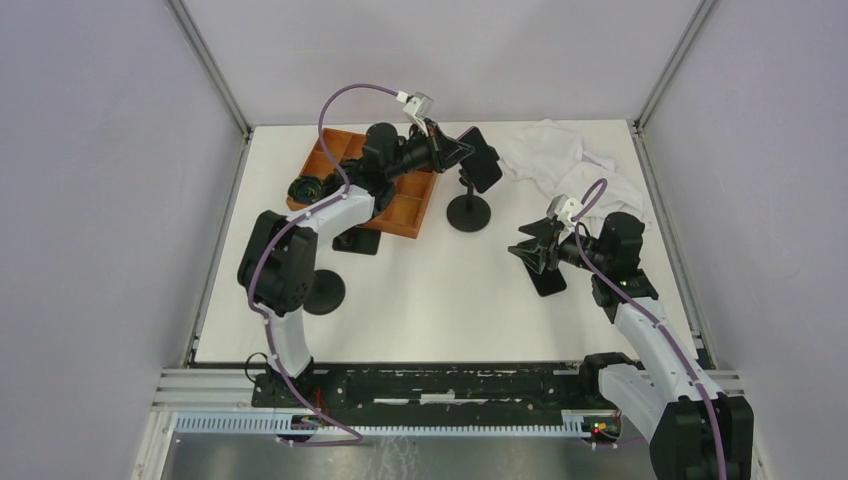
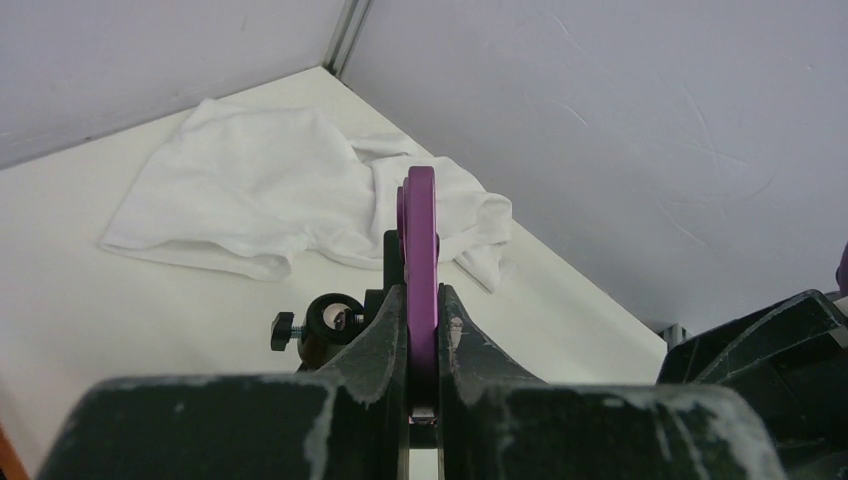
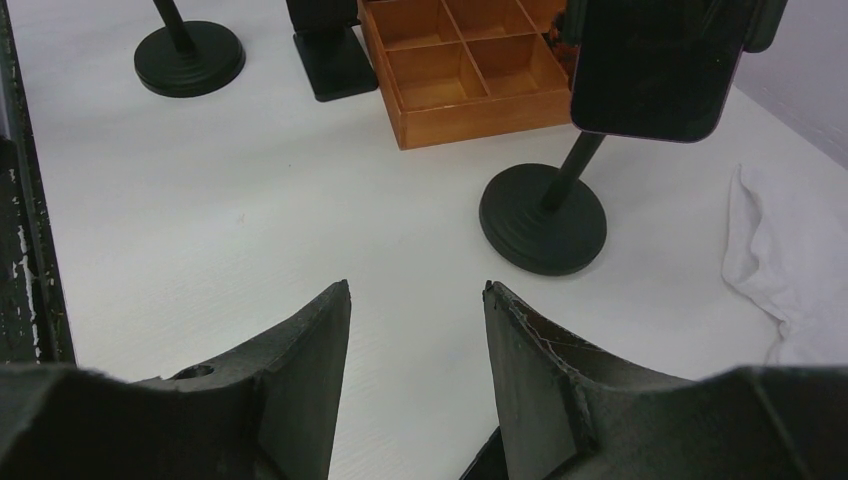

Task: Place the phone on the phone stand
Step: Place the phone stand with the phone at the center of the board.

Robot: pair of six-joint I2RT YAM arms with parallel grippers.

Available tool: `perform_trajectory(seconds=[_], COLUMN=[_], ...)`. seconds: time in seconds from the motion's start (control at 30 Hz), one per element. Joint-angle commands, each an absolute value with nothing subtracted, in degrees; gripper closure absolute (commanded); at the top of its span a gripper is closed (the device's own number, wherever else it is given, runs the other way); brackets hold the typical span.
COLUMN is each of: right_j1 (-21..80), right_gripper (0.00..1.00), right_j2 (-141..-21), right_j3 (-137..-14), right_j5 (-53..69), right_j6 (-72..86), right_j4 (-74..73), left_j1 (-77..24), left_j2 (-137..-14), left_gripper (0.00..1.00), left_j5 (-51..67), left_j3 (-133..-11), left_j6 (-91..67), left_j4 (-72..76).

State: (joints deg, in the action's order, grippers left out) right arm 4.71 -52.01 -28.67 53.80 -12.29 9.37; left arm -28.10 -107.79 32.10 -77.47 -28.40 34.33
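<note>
The phone (image 1: 483, 160) is a dark slab with a purple rim (image 2: 419, 240), held on edge above the back middle of the table. My left gripper (image 1: 455, 150) is shut on it, the fingers (image 2: 375, 335) pressing both faces. The phone stand (image 1: 469, 212) has a round black base and a thin stalk; its head and clamp knob (image 2: 330, 320) sit right behind the phone. In the right wrist view the phone (image 3: 655, 65) tops the stalk over the base (image 3: 543, 218). My right gripper (image 1: 525, 252) hovers open and holds nothing (image 3: 415, 290), to the front right of the stand.
A wooden compartment tray (image 1: 410, 215) lies left of the stand, under the left arm. A crumpled white cloth (image 1: 560, 160) fills the back right. More black stand bases sit at the left (image 1: 322, 290), by the tray (image 1: 357, 240) and under my right gripper (image 1: 545, 278).
</note>
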Motion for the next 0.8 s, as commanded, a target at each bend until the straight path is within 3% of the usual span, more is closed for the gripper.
perform_trajectory(seconds=[0.0,0.13,0.33,0.47,0.77], right_j1=[4.45,4.4,4.41,4.44,4.45], right_gripper=[0.42,0.42,0.42,0.42,0.42], right_j2=[-51.08,-51.06,-51.07,-51.11,-51.07], right_j3=[-29.17,-29.27,-29.18,-29.18,-29.27], right_j5=[54.32,54.22,54.06,53.79,53.44], right_j6=[-13.59,-13.89,-14.04,-14.4,-14.94], right_j4=[10.13,9.87,9.82,9.62,9.27], left_j1=[-27.57,-27.26,-27.1,-27.07,-27.07], left_j2=[-109.77,-109.89,-108.26,-106.65,-100.45], left_gripper=[0.97,0.94,0.6,0.43,0.28], left_j5=[31.78,31.92,31.08,31.02,29.32], left_j3=[-80.74,-78.42,-77.04,-76.95,-75.27], left_j6=[-26.98,-27.83,-27.79,-27.36,-23.57], left_j4=[43.61,43.7,38.66,35.3,27.77])
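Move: The left hand still pinches the side of the phone, now at the phone stand's clamp. The phone's middle is about 3 cm to its right and 2 cm back, roughly level. The stand's round base is some 20 cm below, 10 cm back and 3 cm right; the wooden tray lies about 22 cm left and 3 cm back, the white cloth roughly 27 cm right and 1 cm back. For the right hand, the phone is some 17 cm ahead, 9 cm left and 6 cm higher. The left fingers let go of the phone's edge, spreading from nearly shut to about three-quarters open, and end clear of the phone on both sides. The hand creeps forward about 1 cm and sinks some 2 cm as they open, then eases back and a little left, rising slightly at the last, with the wrist almost unturned. ##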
